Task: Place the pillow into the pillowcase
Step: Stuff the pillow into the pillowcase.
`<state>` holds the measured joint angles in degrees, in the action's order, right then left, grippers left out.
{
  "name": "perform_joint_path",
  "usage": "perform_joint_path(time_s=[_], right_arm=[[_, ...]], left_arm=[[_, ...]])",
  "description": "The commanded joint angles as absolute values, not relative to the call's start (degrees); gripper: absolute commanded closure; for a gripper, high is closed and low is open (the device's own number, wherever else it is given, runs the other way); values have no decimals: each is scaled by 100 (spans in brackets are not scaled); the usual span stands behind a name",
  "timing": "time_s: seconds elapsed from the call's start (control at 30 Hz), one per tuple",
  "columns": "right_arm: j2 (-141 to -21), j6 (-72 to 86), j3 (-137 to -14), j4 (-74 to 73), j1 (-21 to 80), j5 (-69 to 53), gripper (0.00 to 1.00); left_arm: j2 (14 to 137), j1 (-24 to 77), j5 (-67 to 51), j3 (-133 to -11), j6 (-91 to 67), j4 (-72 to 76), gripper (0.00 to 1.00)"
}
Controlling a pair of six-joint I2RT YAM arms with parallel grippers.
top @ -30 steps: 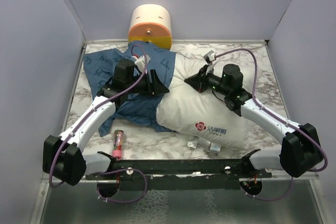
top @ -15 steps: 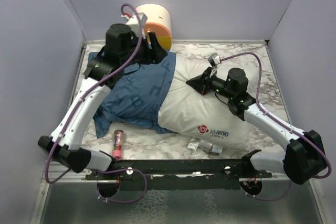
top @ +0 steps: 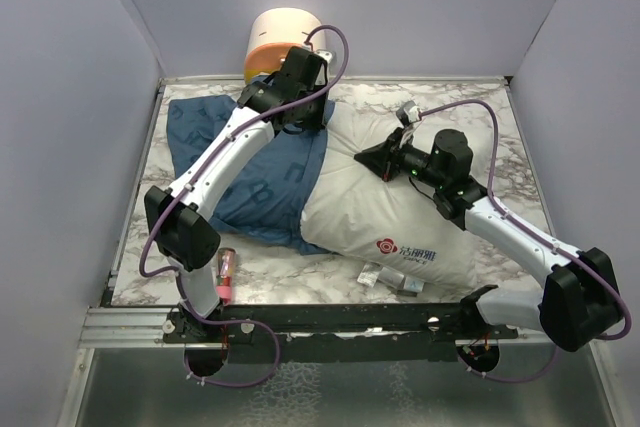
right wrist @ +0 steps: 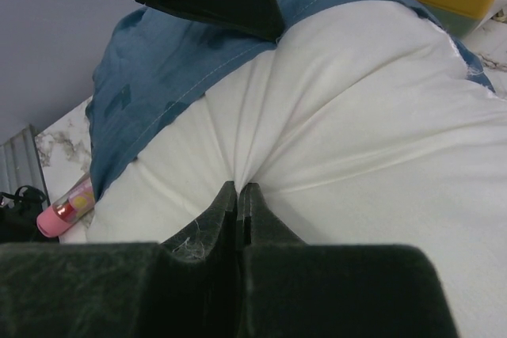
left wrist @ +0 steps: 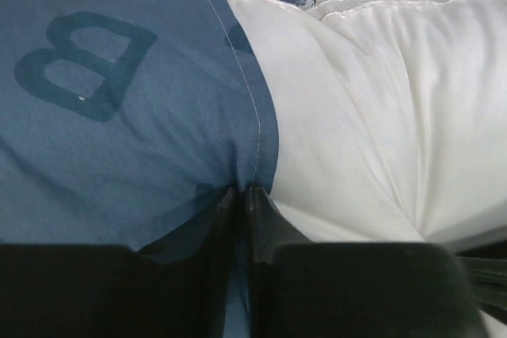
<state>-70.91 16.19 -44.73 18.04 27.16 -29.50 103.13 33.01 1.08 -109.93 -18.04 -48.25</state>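
Observation:
The white pillow [top: 390, 207] lies across the table's middle and right, its left end inside the blue pillowcase [top: 250, 167]. My left gripper [top: 316, 121] reaches over the pillowcase from the back. In the left wrist view, the left gripper [left wrist: 243, 189] is shut on the stitched hem of the pillowcase [left wrist: 119, 116], right where it meets the pillow [left wrist: 380, 116]. My right gripper [top: 362, 155] sits on the pillow's upper part. In the right wrist view, the right gripper [right wrist: 239, 186] pinches a pleat of the pillow [right wrist: 356, 116], with the pillowcase [right wrist: 158, 61] beyond.
A cream-and-orange cylinder [top: 285, 42] stands at the back wall behind the left gripper. A pink bottle [top: 226, 275] lies near the front left. Small packets [top: 390, 277] lie by the pillow's front edge. Grey walls close in on both sides.
My left arm has swung from the pillowcase's middle up to the back and across to the hem by the pillow, and its jaws have closed on it. The right arm has barely moved.

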Motion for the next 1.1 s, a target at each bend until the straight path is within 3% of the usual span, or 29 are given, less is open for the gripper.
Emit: perform_joint_path(time_s=[0.0, 0.2, 0.63, 0.77, 0.93, 1.07], right_arm=[[-7143, 1626, -4516, 1441, 2757, -3392, 99], [-7475, 1397, -5037, 1333, 2747, -3161, 99], [-8511, 169, -8308, 993, 2742, -2278, 99], [-8369, -120, -7888, 1033, 2742, -2739, 99], [-7730, -61, -5725, 1083, 2819, -3603, 99], [-7126, 50, -4400, 885, 3129, -3877, 98]], left_arm=[[10299, 3283, 102, -11218, -1602, -4897, 95], [10263, 3279, -661, -12055, -1775, -4574, 100], [9784, 3056, -2720, -12046, -3066, -2147, 100], [8934, 3028, -2955, -10486, -3460, -1313, 100], [7553, 2956, -2842, -6920, -3945, -53, 100], [7003, 2936, -2882, -5054, -4137, 321, 100]])
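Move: The left fingers are partly open right at the far part of the pillowcase's hem, with the pillow's middle some 17 cm back, 17 cm to the right and 8 cm lower. The cabinet with drawers stands about 14 cm ahead of them and 9 cm left. The right hand already holds the pillow's cloth. From it the pillowcase mouth's middle lies roughly 10 cm left, 2 cm back and a little lower; the pillow's middle is 10 cm back and 9 cm right. The left fingers shut on the pillowcase hem while the right keeps its pinch on the pillow. Both hands heave upward, the left about 12 cm, the right about 9 cm and as far forward; then both swing quickly back and down, the left ending behind its start, the right nearly where it began. The left wrist rolls some 35 degrees, its left side dipping. ##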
